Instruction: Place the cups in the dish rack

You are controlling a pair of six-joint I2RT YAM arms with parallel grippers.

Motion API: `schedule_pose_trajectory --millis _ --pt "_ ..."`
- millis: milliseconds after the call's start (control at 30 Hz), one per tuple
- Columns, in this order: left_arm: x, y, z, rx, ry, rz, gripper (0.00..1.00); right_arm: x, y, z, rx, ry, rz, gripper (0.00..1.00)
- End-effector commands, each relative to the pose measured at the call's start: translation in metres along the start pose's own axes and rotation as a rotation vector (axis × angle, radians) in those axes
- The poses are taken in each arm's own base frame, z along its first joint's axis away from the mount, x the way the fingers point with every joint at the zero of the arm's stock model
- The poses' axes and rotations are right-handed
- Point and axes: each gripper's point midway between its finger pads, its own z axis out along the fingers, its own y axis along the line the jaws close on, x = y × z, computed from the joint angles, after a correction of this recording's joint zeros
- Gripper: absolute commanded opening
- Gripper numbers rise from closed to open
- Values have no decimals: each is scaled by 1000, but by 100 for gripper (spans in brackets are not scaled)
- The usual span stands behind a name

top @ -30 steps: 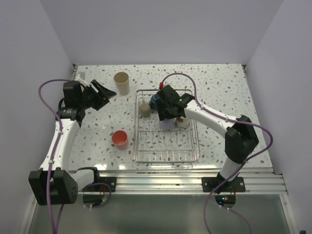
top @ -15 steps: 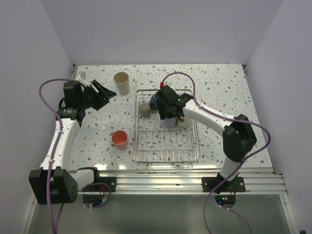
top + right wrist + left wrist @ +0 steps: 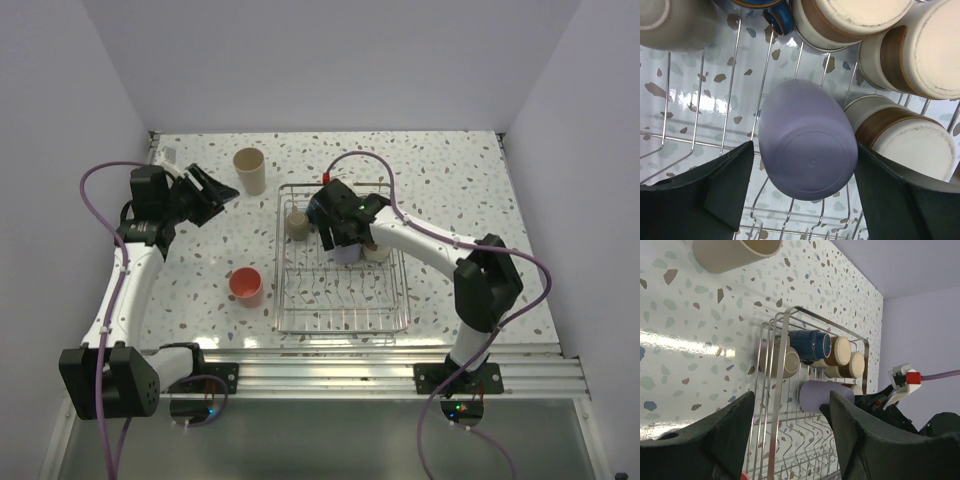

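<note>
The dish rack [image 3: 278,300] stands mid-table. In it a lavender tumbler [image 3: 345,252] stands upside down, beside a dark blue mug [image 3: 316,208], a beige cup [image 3: 297,224] and short tan-banded cups [image 3: 376,250]. My right gripper [image 3: 340,232] is open astride the lavender tumbler [image 3: 807,147], with a slim gap at its left finger [image 3: 730,185]. My left gripper [image 3: 215,190] is open and empty over the table's left. A tall beige tumbler [image 3: 249,170] and a coral-pink cup [image 3: 245,285] stand on the table outside the rack.
In the left wrist view the rack's near wall [image 3: 780,340] rises ahead, with the tall beige tumbler [image 3: 735,252] at the top. Three tan-banded cups [image 3: 915,50] crowd the right of the lavender tumbler. White walls close the table's back and sides.
My right gripper has opened wider while the lavender tumbler stays put. The left arm has not moved.
</note>
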Motion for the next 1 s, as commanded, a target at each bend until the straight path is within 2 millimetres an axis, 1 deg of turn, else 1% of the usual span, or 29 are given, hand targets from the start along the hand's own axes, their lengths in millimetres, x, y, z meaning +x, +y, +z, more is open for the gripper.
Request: schedule_pose_trajectory --millis 0,67,100,133,267,367,400,467,500,567,600,633,700,733,767,800,833,867,900,933,967 --pt "-11 -10 -5 22 -34 41 65 -3 6 -8 -4 -1 -13 82" --pt "-11 -11 -5 21 -33 41 65 -5 7 -10 -5 -7 -13 86" --pt "-11 -11 -6 23 -35 42 65 -7 8 -12 -10 -13 -10 97" --pt "-11 -11 -6 21 -33 41 65 -8 7 -13 -8 -14 -12 98" --pt "-10 -12 -8 20 -33 43 65 -17 9 -20 -15 -32 -5 99" --pt "-9 -11 -9 15 -32 45 65 -31 9 -33 -25 -68 1 99" --pt "-9 -12 -10 15 -35 46 65 -42 10 -41 -34 -100 12 99" --pt "-9 -10 -10 10 -40 44 65 -54 7 -53 -31 -131 6 99" --pt "-10 -10 -11 8 -47 46 65 -67 7 -64 -39 -162 15 99" --pt "-10 -8 -11 -5 -54 35 65 -79 2 -82 -46 -193 10 98" --pt "-11 -8 -12 -4 -65 29 65 -90 1 -95 -60 -227 18 99" --pt "-10 -8 -12 -4 -67 11 65 -96 -3 -110 -71 -254 16 99" --pt "-11 -10 -13 4 -82 4 65 -107 -8 -129 -85 -295 22 99" --pt "-12 -11 -13 -3 -92 8 65 -108 -10 -138 -93 -308 19 99" --pt "-13 -11 -14 -12 -94 11 65 -111 -14 -152 -109 -333 27 98" --pt "-11 -7 -13 -37 -82 11 64 -111 -17 -158 -117 -344 28 99" --pt "-18 -8 -16 -56 -100 32 65 -111 -17 -165 -133 -354 29 98" --pt "-21 -8 -18 -73 -102 44 65 -112 -22 -178 -148 -377 35 99" --pt "-18 1 -18 -126 -70 41 65 -111 -24 -183 -155 -383 34 99" --pt "-32 -7 -24 -140 -103 76 65 -109 -27 -189 -160 -383 27 99" --pt "-36 -8 -25 -158 -104 87 66 -109 -32 -199 -166 -400 31 99"
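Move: Between the right fingers stands the upturned purple cup, its middle roughly 4 cm below the hand. A brown-and-white cup stands about 7 cm to the hand's right, level with it; another is some 8 cm ahead. The blue mug is about 8 cm ahead and 6 cm left, the small grey mug some 5 cm ahead and 10 cm left. From the left hand, the purple cup lies about 26 cm right, 2 cm back and 15 cm below. Spreading its already parting fingers to full width, the right hand lets go of the purple cup, easing back about 1 cm first. It then climbs steeply away from the cup, some 20 cm up and gathering speed, while the wrist tips the fingers up by nearly 20 degrees and lifts the hand's left side slightly. ##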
